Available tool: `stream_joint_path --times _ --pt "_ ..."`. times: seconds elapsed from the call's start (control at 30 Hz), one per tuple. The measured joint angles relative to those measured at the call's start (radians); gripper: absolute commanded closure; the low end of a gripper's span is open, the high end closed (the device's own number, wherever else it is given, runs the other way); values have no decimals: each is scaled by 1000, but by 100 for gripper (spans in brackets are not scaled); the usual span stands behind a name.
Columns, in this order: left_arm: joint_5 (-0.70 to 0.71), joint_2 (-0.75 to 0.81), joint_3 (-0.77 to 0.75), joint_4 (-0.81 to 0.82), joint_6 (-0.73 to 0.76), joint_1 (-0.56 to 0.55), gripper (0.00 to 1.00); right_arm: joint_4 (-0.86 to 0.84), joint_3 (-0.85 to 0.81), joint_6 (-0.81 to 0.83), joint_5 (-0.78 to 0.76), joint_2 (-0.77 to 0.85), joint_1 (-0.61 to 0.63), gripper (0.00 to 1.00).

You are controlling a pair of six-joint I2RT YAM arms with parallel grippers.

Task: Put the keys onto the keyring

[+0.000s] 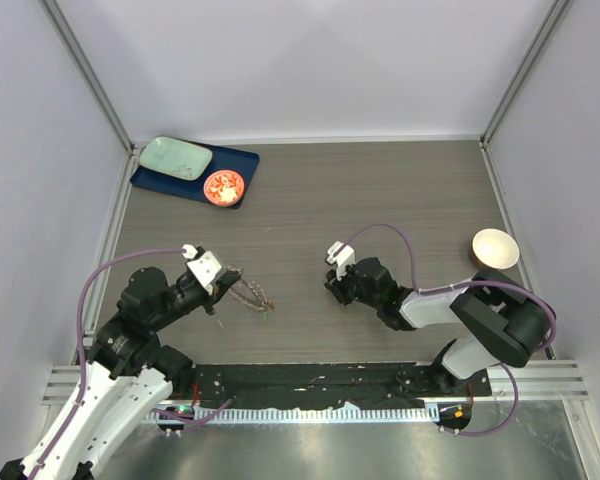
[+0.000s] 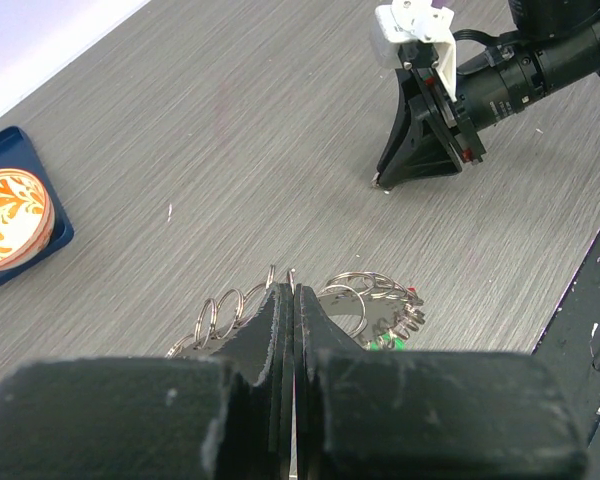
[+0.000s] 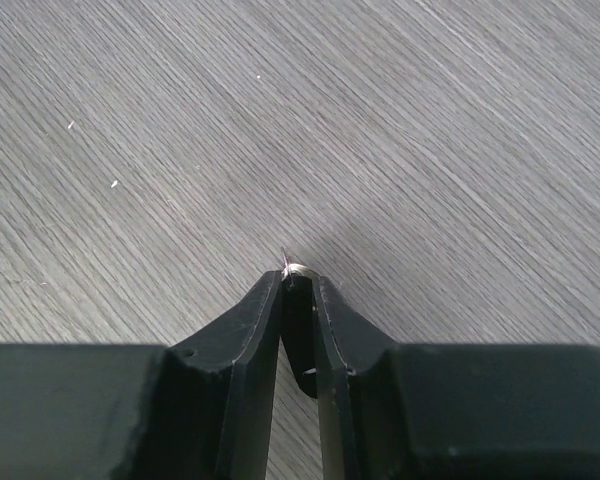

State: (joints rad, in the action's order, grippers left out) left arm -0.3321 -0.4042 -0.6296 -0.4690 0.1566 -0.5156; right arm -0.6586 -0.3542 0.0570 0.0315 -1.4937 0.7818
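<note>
The keyring [image 1: 250, 294] hangs from my left gripper above the wooden table, left of centre. In the left wrist view the keyring [image 2: 372, 298] shows as a cluster of small silver split rings, with a green bit [image 2: 385, 342] and a red bit [image 2: 412, 292] among them. My left gripper [image 2: 293, 292] is shut on one ring of the cluster; from above the left gripper [image 1: 227, 283] sits at the keyring's left edge. My right gripper [image 1: 333, 291] points down at the table, right of the keyring. Its jaws [image 3: 298, 284] are closing on a small black key [image 3: 301, 340], whose tiny metal loop [image 3: 297, 267] pokes out at the tips.
A blue tray [image 1: 242, 160] at the back left holds a pale green plate [image 1: 175, 157] and an orange-red dish [image 1: 224, 187]. A white bowl [image 1: 495, 247] stands at the right edge. Walls close in the table on three sides.
</note>
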Motion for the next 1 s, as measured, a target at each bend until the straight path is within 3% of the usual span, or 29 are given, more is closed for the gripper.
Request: stream_joint_path --times 0.3,0.43,0.7,1.0 --pt "0 0 0 0 0 0 100 5 -31 22 -16 -29 1 80" --pt "0 0 0 0 0 0 100 13 -49 43 -50 -46 11 99" --pt "-1 0 0 0 0 0 100 38 -67 72 -89 -45 40 99" --pt "-91 -44 0 13 1 0 100 180 -58 74 -33 237 41 99"
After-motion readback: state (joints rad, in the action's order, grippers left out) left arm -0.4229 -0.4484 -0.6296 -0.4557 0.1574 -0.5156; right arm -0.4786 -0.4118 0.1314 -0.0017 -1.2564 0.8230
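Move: The loose black-headed key lies flat on the table right at the right fingertips, about 1 cm ahead of the hand point, level sideways and roughly 1 cm below, its head in the gap of the part-open fingers. The keyring hangs from the left fingers, some 17 cm to the right hand's left, 8 cm back and 15 cm higher. From the left hand the key is about 20 cm to the right, 8 cm ahead and 21 cm below. The right hand slides about 1.5 cm forward and a little left low along the table at the black-headed key while its part-open fingers shut at the key's head, then climbs some 6.5 cm straight up and away, easing back about 1.5 cm, with the shut fingertips clear of the key. The left hand keeps its pinch on the keyring and waits until near the end, when it starts to drift a little over 1 cm to its right, towards the key. ##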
